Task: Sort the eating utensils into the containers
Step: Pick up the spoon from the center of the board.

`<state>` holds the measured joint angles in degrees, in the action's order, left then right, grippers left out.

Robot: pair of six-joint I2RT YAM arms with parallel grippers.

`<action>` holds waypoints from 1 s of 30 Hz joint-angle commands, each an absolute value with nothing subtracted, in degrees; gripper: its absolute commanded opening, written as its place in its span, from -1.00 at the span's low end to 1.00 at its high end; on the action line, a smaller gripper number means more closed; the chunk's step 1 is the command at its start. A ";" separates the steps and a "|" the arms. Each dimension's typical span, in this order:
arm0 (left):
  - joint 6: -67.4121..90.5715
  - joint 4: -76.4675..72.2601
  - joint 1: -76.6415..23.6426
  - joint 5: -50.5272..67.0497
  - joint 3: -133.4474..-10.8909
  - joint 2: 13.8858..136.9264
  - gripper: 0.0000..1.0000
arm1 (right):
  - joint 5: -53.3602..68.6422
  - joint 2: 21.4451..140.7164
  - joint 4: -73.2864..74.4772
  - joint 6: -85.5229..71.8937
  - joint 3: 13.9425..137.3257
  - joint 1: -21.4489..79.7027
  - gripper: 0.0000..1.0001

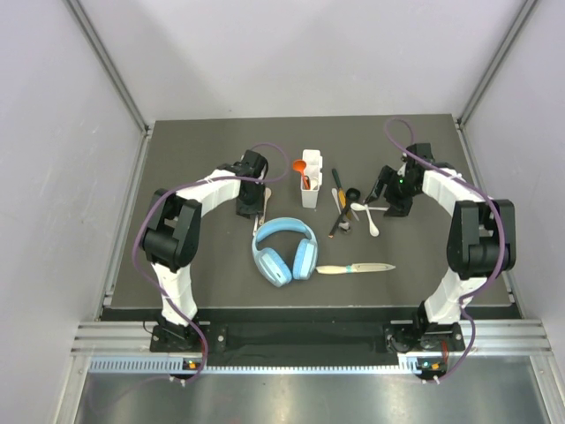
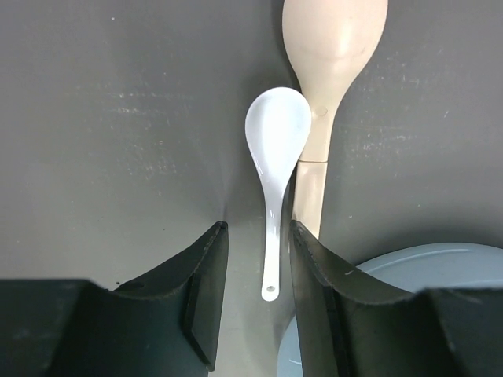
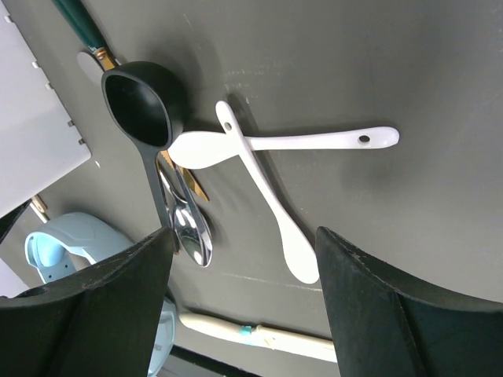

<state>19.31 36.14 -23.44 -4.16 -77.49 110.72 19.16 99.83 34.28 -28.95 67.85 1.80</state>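
The white divided caddy [image 1: 312, 190] stands at the table's middle and holds an orange-red spoon [image 1: 300, 165]. My left gripper [image 2: 255, 275] is open, low over the table, its jaws on either side of the handle end of a small white spoon [image 2: 275, 153] without touching it. A beige spoon [image 2: 330, 55] lies right beside that spoon. My right gripper [image 3: 244, 259] is open wide above two crossed white spoons [image 3: 271, 200], a black scoop spoon [image 3: 145, 102] and a metal spoon [image 3: 189, 224]. A cream-handled knife [image 1: 355, 268] lies nearer the front.
Light-blue headphones [image 1: 284, 250] lie in front of the caddy, close to my left gripper; their rim shows in the left wrist view [image 2: 409, 271]. A green-handled utensil [image 3: 82, 27] lies by the caddy's side [image 3: 31, 149]. Grey walls stand around the table.
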 commanded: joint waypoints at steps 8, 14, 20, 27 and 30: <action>18.46 35.51 -23.29 -7.03 -78.49 111.27 -0.21 | 19.34 100.63 34.54 -27.25 69.35 1.23 0.47; 18.19 35.60 -23.29 -6.94 -79.36 112.93 -0.24 | 19.25 101.16 34.63 -27.16 69.61 1.14 0.46; 18.46 35.07 -23.29 -6.86 -80.50 114.43 -0.24 | 19.42 101.95 34.63 -27.07 69.96 1.06 0.47; 18.11 36.30 -23.29 -6.15 -83.06 116.37 -0.46 | 19.42 102.39 34.89 -26.89 70.75 0.97 0.47; 17.75 36.21 -23.29 -5.45 -82.27 116.02 -1.00 | 19.42 102.48 34.81 -26.89 70.58 0.97 0.46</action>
<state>18.72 35.99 -23.44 -5.61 -82.32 114.93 19.18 102.02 34.98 -27.66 67.96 1.78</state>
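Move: The white spoon lies between and under the left hand's parted fingers: its middle is about 1 cm ahead, 1 cm right and 2 cm down, bowl pointing forward. Close along its right is the wooden spoon, some 4 cm ahead and 3 cm right of the hand. The headphones sit about 9 cm back and 7 cm right, the white container 9 cm ahead and 13 cm right. From the right hand, the white spoon is roughly 29 cm left, about level in reach and 5 cm lower. The left fingertips come together around the white spoon's neck, just behind the bowl, and pinch it there. Before that the hand sinks about half a centimetre, then slides some 2 cm forward along the handle towards the bowl, fingers held part-open until closing sharply at the last; the wrist hardly turns. The right hand sinks about 1.5 cm, fingers staying open. ##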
